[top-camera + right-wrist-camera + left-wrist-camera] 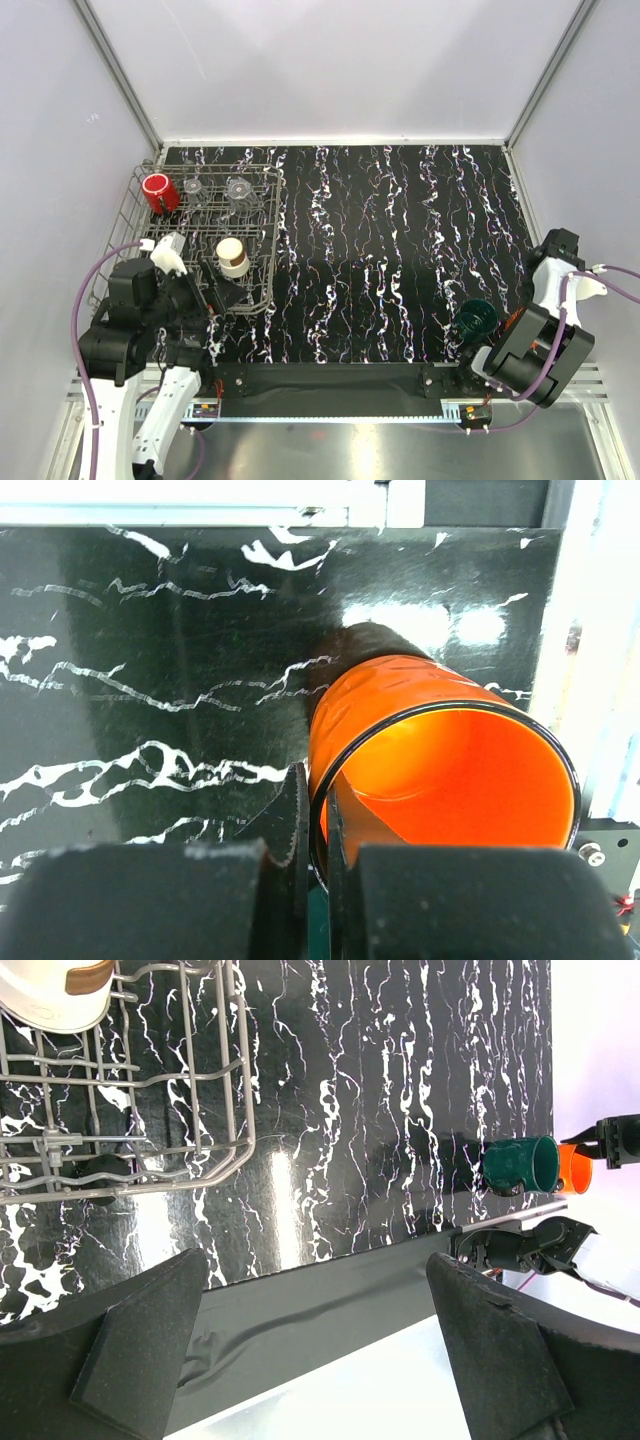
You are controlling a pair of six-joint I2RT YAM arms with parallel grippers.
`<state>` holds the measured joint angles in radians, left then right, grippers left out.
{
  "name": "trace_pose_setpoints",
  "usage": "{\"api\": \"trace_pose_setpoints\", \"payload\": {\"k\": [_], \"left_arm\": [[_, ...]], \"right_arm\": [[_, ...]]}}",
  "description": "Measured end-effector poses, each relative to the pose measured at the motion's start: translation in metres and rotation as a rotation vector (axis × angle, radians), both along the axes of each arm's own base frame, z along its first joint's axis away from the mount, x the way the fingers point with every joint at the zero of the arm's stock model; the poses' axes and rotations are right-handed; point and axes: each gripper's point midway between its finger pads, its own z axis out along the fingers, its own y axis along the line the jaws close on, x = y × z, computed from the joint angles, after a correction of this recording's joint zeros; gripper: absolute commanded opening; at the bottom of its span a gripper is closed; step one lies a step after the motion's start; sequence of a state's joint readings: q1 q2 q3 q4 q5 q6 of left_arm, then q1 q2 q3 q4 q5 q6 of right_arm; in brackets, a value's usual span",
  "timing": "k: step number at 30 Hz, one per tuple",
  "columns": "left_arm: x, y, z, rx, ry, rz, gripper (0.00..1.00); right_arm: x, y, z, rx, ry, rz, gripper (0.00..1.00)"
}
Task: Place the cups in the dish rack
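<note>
The orange cup [430, 750] stands upright near the table's right front corner, and my right gripper [318, 825] is shut on its rim, one finger inside and one outside. Right beside it stands the dark green cup [477, 318], also seen from the left wrist [520, 1165] with the orange cup [573, 1168] behind it. The wire dish rack [130, 215] at the left holds a red cup [158, 192], two clear cups [192, 187] [239, 189] and a cream cup [232, 256]. My left gripper [315, 1350] hangs open and empty over the rack's near right corner.
White walls close in the table on three sides. A dark strip [330, 380] runs along the front edge between the arm bases, with a metal rail [590, 380] along its front. The rack's front wires [150, 1180] lie just ahead of the left fingers.
</note>
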<state>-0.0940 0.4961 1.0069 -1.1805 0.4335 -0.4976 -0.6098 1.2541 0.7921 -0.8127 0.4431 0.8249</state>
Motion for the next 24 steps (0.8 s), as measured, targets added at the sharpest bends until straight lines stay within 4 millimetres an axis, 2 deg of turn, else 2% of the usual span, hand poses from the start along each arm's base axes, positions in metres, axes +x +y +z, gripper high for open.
{"api": "trace_pose_setpoints", "payload": {"k": [5,11,18,21,24], "left_arm": [[-0.002,-0.001,0.002,-0.009,-0.009,-0.004,0.99],[-0.004,-0.006,0.011,-0.049,-0.047,-0.01,0.99],[-0.003,-0.012,0.012,-0.09,-0.057,-0.021,0.99],[-0.002,-0.013,0.012,-0.102,-0.055,-0.024,0.99],[-0.002,-0.014,0.014,-0.111,-0.057,-0.027,0.99]], "right_arm": [[0.008,0.006,0.009,0.014,-0.064,0.053,0.0],[0.037,0.022,0.034,0.033,-0.262,0.183,0.0],[0.077,0.059,0.049,0.17,-0.485,0.371,0.0],[0.087,0.07,0.067,0.192,-0.537,0.434,0.0],[0.102,0.071,0.103,0.16,-0.592,0.492,0.0]]}}
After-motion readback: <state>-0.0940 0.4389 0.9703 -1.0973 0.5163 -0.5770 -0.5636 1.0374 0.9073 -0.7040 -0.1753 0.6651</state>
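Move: My right hand already pinches the front of the orange cup's rim, with the cup's middle about 4 cm back, 2 cm to the right and 4 cm below. The green cup stands some 17 cm left of this hand and 2 cm nearer me. The dish rack's middle lies roughly 80 cm left, 17 cm farther out. From my left hand the orange cup is level fore and aft, around 73 cm right and 22 cm lower. Keeping the rim pinched, I lift the orange cup off the table with my right hand and carry it about 10 cm forward, 10 cm up and 7 cm to the left, slowly at first and climbing fastest at the end. On the way my wrist tips the fingers up by some 35 degrees and swings counter-clockwise by nearly 30. My open left hand eases a little right and up. ##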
